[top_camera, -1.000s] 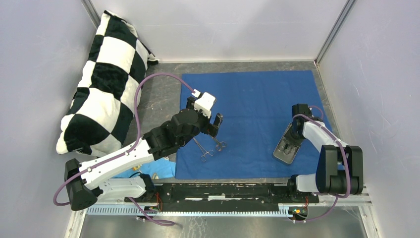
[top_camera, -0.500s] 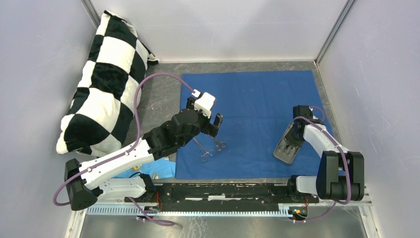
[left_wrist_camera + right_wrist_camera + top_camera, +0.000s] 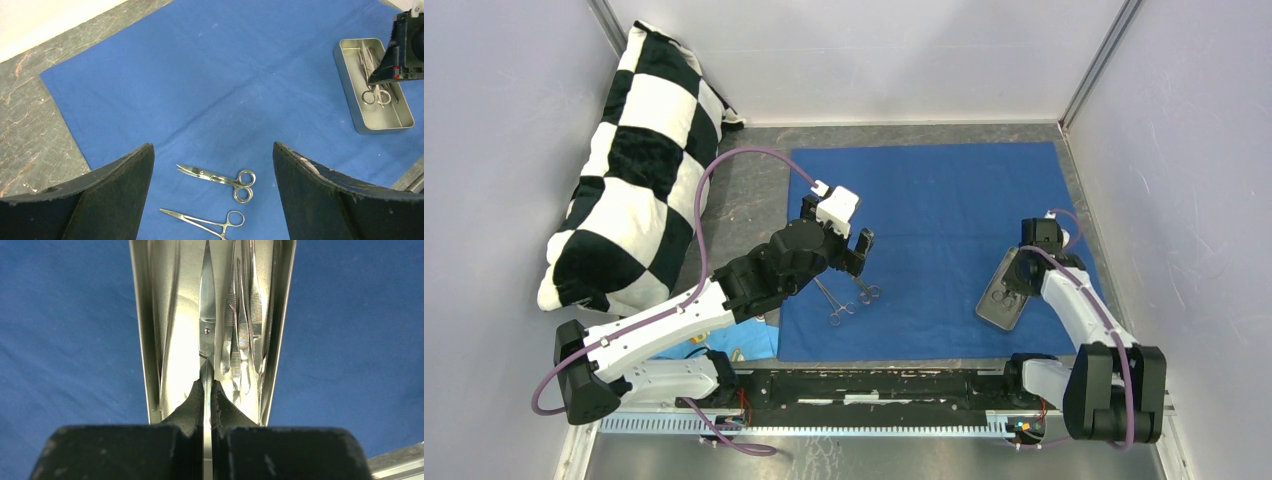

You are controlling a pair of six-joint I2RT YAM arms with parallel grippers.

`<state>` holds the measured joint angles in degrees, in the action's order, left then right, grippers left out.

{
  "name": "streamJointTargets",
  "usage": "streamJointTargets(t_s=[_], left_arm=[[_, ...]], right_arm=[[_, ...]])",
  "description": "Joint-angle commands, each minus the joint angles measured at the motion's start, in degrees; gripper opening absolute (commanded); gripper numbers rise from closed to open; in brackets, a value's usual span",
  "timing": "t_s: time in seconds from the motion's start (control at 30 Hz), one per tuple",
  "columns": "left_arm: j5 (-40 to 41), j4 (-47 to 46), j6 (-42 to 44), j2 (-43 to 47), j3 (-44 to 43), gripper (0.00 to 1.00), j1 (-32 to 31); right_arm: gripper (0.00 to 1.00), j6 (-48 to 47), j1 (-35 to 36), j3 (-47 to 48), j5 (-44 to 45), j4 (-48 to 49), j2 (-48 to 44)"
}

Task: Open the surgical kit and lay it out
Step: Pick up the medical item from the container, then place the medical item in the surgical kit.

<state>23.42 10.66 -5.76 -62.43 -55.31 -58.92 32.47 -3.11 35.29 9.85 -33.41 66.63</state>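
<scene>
The surgical kit's dark blue cloth (image 3: 944, 210) lies spread flat on the table. Two instruments rest on its near left part: small scissors (image 3: 217, 177) and thin forceps (image 3: 200, 220). My left gripper (image 3: 212, 147) hovers open above them, holding nothing. The steel tray (image 3: 1002, 292) sits on the cloth's right side and holds several silver instruments. My right gripper (image 3: 207, 385) reaches into the tray's far end and is shut on the handle side of a pair of scissors (image 3: 207, 315). Tweezers (image 3: 245, 330) lie beside them in the tray.
A black-and-white checkered pillow (image 3: 634, 170) leans in the back left corner. A light blue cloth scrap (image 3: 749, 340) lies under the left arm near the front rail. White walls enclose the table on three sides.
My right gripper has shut on the scissors in the tray, and the right arm's elbow has swung outward toward the near right. The left arm has not moved.
</scene>
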Motion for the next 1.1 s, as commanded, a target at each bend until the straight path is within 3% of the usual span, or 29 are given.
streamJointTargets(t_s=[0.0, 0.2, 0.37, 0.6, 0.8, 1.07], left_arm=[[0.5, -1.2, -1.0, 0.9, -0.6, 0.94, -0.2], [0.6, -1.3, -1.1, 1.3, -0.5, 0.94, -0.2], [1.1, -1.4, -1.2, 1.9, -0.4, 0.94, -0.1], [6.0, -3.4, -1.0, 5.6, 1.3, 0.94, -0.1], [12.3, -6.5, -0.3, 10.3, 4.1, 0.93, -0.1], [15.6, -9.2, 0.7, 13.8, 6.3, 0.93, -0.1]], right_arm=[[0.0, -7.4, -0.1, -0.8, 0.0, 4.0, -6.2], [0.0, -16.7, 0.0, 1.0, -4.1, 7.9, -14.1], [0.0, -23.8, 2.2, 5.1, -9.6, 8.2, -13.3], [0.0, -27.0, 18.9, 9.8, -13.9, 12.5, -5.8], [0.0, -28.8, 32.3, 14.4, -17.6, 16.3, 7.5], [0.0, -31.0, 41.1, 22.6, -18.6, 17.8, 23.2]])
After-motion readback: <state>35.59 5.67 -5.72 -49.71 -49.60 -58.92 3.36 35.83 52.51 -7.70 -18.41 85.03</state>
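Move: The scissors already pinched in the right hand hang just over the metal container, whose middle is right below, about 2 cm down. The bare cloth they go to lies some 26 cm left, 4 cm ahead and 4 cm below; beyond it the laid-out scissors are about 33 cm left and 2 cm ahead, the clamp 39 cm left and 3 cm back, both 4 cm down. From the left hand that bare spot is roughly 9 cm right, 3 cm ahead and 26 cm below. The held scissors go up out of the container, then sweep left over the cloth, some 25 cm in all, towards the bare spot beside the laid-out pair; the right hand climbs about 9 cm, edges forward, then sinks 5 cm while turning about 70 degrees counter-clockwise, grip kept shut. The open left hand backs off left and up from the spot. ##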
